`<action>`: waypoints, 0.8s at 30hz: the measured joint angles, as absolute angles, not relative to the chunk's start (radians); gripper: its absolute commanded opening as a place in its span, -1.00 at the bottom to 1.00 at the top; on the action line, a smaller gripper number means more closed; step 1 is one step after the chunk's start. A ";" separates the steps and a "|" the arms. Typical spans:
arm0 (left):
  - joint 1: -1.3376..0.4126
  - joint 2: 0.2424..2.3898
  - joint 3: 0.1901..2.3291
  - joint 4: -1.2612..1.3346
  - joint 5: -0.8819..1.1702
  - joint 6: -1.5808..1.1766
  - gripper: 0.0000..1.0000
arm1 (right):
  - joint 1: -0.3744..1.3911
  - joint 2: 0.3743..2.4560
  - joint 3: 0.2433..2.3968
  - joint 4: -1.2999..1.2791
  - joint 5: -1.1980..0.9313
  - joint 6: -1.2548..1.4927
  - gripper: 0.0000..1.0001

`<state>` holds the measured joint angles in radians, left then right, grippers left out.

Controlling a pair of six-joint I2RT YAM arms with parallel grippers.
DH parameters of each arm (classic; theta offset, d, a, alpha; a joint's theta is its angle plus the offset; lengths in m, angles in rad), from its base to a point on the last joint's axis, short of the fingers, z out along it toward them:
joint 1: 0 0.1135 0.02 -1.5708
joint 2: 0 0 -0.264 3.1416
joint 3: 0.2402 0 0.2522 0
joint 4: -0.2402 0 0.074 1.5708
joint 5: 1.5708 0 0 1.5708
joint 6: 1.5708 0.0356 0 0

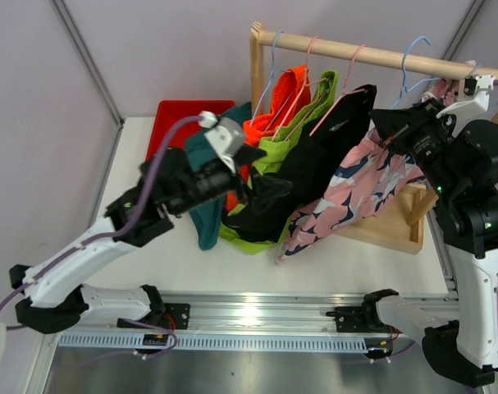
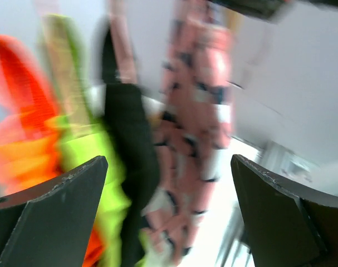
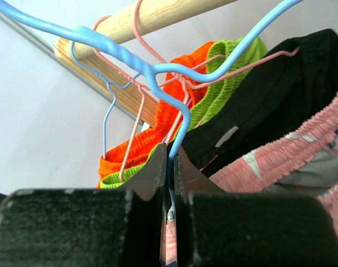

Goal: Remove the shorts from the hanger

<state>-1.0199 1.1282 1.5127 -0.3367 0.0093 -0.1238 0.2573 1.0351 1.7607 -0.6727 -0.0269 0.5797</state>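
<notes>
Several pairs of shorts hang from wire hangers on a wooden rod [image 1: 372, 56]: orange [image 1: 288, 97], lime green [image 1: 312, 115], black [image 1: 326, 160] and pink patterned [image 1: 365, 187]. A dark teal pair [image 1: 203, 209] droops at the left, partly hidden behind my left arm. My left gripper [image 1: 269, 190] is open, low in front of the black pair. In the blurred left wrist view nothing sits between its fingers [image 2: 63, 211]. My right gripper [image 3: 170, 153] is shut on the wire of the blue hanger [image 3: 130, 58], which carries the pink shorts [image 3: 280, 153].
A red tray [image 1: 183, 111] lies at the back left of the table. The rack's wooden upright [image 1: 256, 61] and wooden base [image 1: 392, 226] stand at the back right. A metal rail [image 1: 257, 316] runs along the near edge.
</notes>
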 measured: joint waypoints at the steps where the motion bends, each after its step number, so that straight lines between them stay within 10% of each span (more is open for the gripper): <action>1: -1.040 1.151 1.493 -0.302 0.027 -0.126 0.99 | 0.257 1.042 1.765 -0.672 -0.038 0.585 -1.00; 24: -1.149 1.440 1.439 0.028 0.074 -0.210 0.92 | 0.256 0.991 1.812 -0.707 -0.171 0.676 -1.00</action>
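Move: The pink patterned shorts, hanging from the blue hanger in the right fingers, have their middle about 19 cm to the right of the open left hand, 7 cm ahead and 10 cm lower. The black shorts hang some 11 cm right and 10 cm ahead of that hand, the green shorts 3 cm right and 12 cm ahead, both also below. From the right hand, the pink shorts' middle lies roughly 12 cm down, 4 cm back and 4 cm left. The pink shorts are offered to the left hand: it sweeps about 13 cm to the right and dips some 8 cm on the way, then slows and edges up a little, its wide-open fingers ending on either side of the hanging cloth, not yet closed. The right hand keeps its pinch on the blue hanger, drawing it back about 4 cm and slightly up and left while turning a little counter-clockwise. ##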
